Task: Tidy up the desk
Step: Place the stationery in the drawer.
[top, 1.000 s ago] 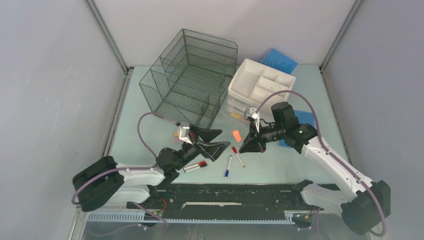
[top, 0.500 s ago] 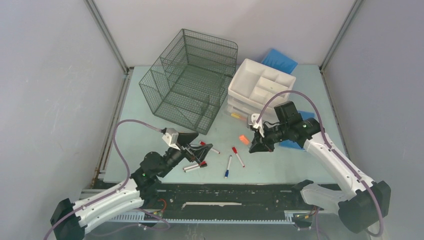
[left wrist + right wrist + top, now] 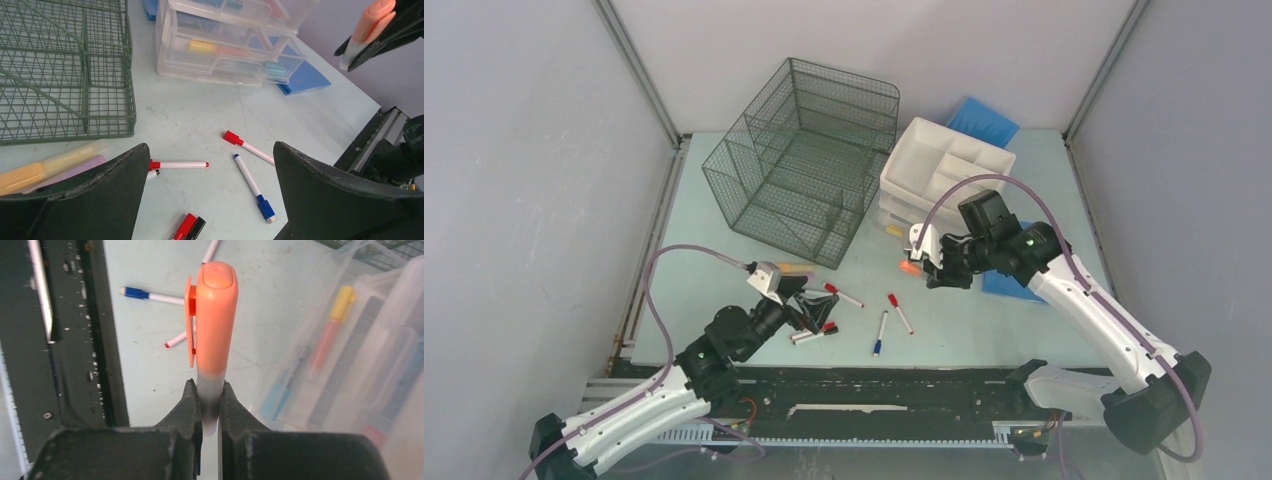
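Observation:
The desk (image 3: 984, 325) is a pale mint-green tabletop with loose pens on it. My right gripper (image 3: 210, 390) is shut on the clear end of an orange highlighter (image 3: 214, 315), held off the desk just in front of the white drawer unit (image 3: 944, 170); from above the highlighter (image 3: 909, 266) shows at that gripper's tip. My left gripper (image 3: 210, 147) stands wide open and empty, well above the desk. Under and ahead of it lie two red-capped markers (image 3: 180, 164) (image 3: 248, 145), a blue-capped marker (image 3: 252, 187) and a red and black capped pair (image 3: 189, 227).
A dark wire-mesh organizer (image 3: 804, 160) stands at the back left, with yellow and purple highlighters (image 3: 50, 167) lying along its front. The drawer unit (image 3: 350, 365) holds pens in its clear drawers. A blue folder (image 3: 984, 120) leans at the back; another blue pad (image 3: 1004, 285) lies under the right arm.
My right gripper has carried the orange highlighter back toward the drawer unit. My left arm has swung round and drawn its open gripper back toward the near edge, over the markers.

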Motion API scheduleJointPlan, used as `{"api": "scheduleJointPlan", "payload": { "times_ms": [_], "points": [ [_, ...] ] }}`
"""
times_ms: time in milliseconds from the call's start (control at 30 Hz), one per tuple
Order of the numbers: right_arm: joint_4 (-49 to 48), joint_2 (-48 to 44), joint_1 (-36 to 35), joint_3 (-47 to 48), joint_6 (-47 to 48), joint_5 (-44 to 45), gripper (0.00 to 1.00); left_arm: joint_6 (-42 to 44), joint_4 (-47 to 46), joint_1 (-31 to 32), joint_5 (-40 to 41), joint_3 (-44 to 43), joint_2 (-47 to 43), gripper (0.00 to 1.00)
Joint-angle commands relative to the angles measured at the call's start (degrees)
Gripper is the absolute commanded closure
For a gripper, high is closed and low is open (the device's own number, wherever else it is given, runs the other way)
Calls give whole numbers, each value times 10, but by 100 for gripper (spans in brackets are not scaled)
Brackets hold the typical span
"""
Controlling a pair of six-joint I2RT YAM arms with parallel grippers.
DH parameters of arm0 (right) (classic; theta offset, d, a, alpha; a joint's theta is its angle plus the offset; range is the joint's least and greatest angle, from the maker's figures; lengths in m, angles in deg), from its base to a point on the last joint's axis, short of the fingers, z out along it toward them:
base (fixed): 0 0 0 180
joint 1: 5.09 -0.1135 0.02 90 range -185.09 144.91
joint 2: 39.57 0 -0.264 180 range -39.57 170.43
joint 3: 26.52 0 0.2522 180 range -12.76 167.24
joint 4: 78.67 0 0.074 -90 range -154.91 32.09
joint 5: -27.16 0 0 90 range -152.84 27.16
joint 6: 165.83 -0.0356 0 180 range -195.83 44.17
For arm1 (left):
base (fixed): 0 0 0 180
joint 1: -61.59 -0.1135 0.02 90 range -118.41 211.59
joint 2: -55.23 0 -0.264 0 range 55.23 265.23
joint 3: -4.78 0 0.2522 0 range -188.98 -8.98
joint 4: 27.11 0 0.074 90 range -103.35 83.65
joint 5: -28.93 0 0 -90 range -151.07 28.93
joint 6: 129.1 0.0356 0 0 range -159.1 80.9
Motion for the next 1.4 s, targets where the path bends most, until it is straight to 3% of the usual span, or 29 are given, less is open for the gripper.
{"api": "scheduleJointPlan", "payload": {
  "times_ms": [0, 300, 667, 1000, 1100, 1267, 1367],
  "points": [
    [-8, 13, -14, 37, -4, 89, 100, 0, 16, -3, 21, 10, -18, 0],
    [-62, 38, -30, 46, -48, 174, 100, -38, 34, -8, 31, 27, -70, 0],
    [-160, 100, -53, 42, -117, 293, 100, -56, 31, -13, 74, 40, -61, 0],
    [-235, 126, -37, 18, -177, 360, 98, -64, 54, -14, 122, 70, -102, 0],
    [-245, 138, -33, 9, -182, 371, 90, -69, 74, -14, 133, 72, -116, 0],
    [-254, 135, -21, -5, -193, 365, 59, -79, 88, -15, 142, 72, -126, 0],
    [-250, 127, -15, -12, -200, 345, 46, -100, 99, -16, 143, 68, -126, 0]
  ]
}}
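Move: The right gripper still grips the orange marker. Its goal, the open drawer, lies about 13 cm ahead of it, straight in line sideways and some 9 cm lower. Inside, the yellow marker is 16 cm ahead and 5 cm left, the light blue one 9 cm ahead and 6 cm right. From the empty left gripper, the purple highlighter lies 12 cm ahead, 9 cm left, 15 cm down; at that same depth, the black marker is 8 cm ahead, 3 cm left, and the red-and-black pair 1 cm back, 4 cm left. Carry the orange marker forward about 12 cm with the right gripper until it is over the open drawer, swinging the hand some 35 degrees clockwise on the way; sink nearly 4 cm in all, then part the fingers about halfway and let go. Meanwhile bring the open left gripper about 4.5 cm left and as far down towards the pens, turning it slightly counter-clockwise. ##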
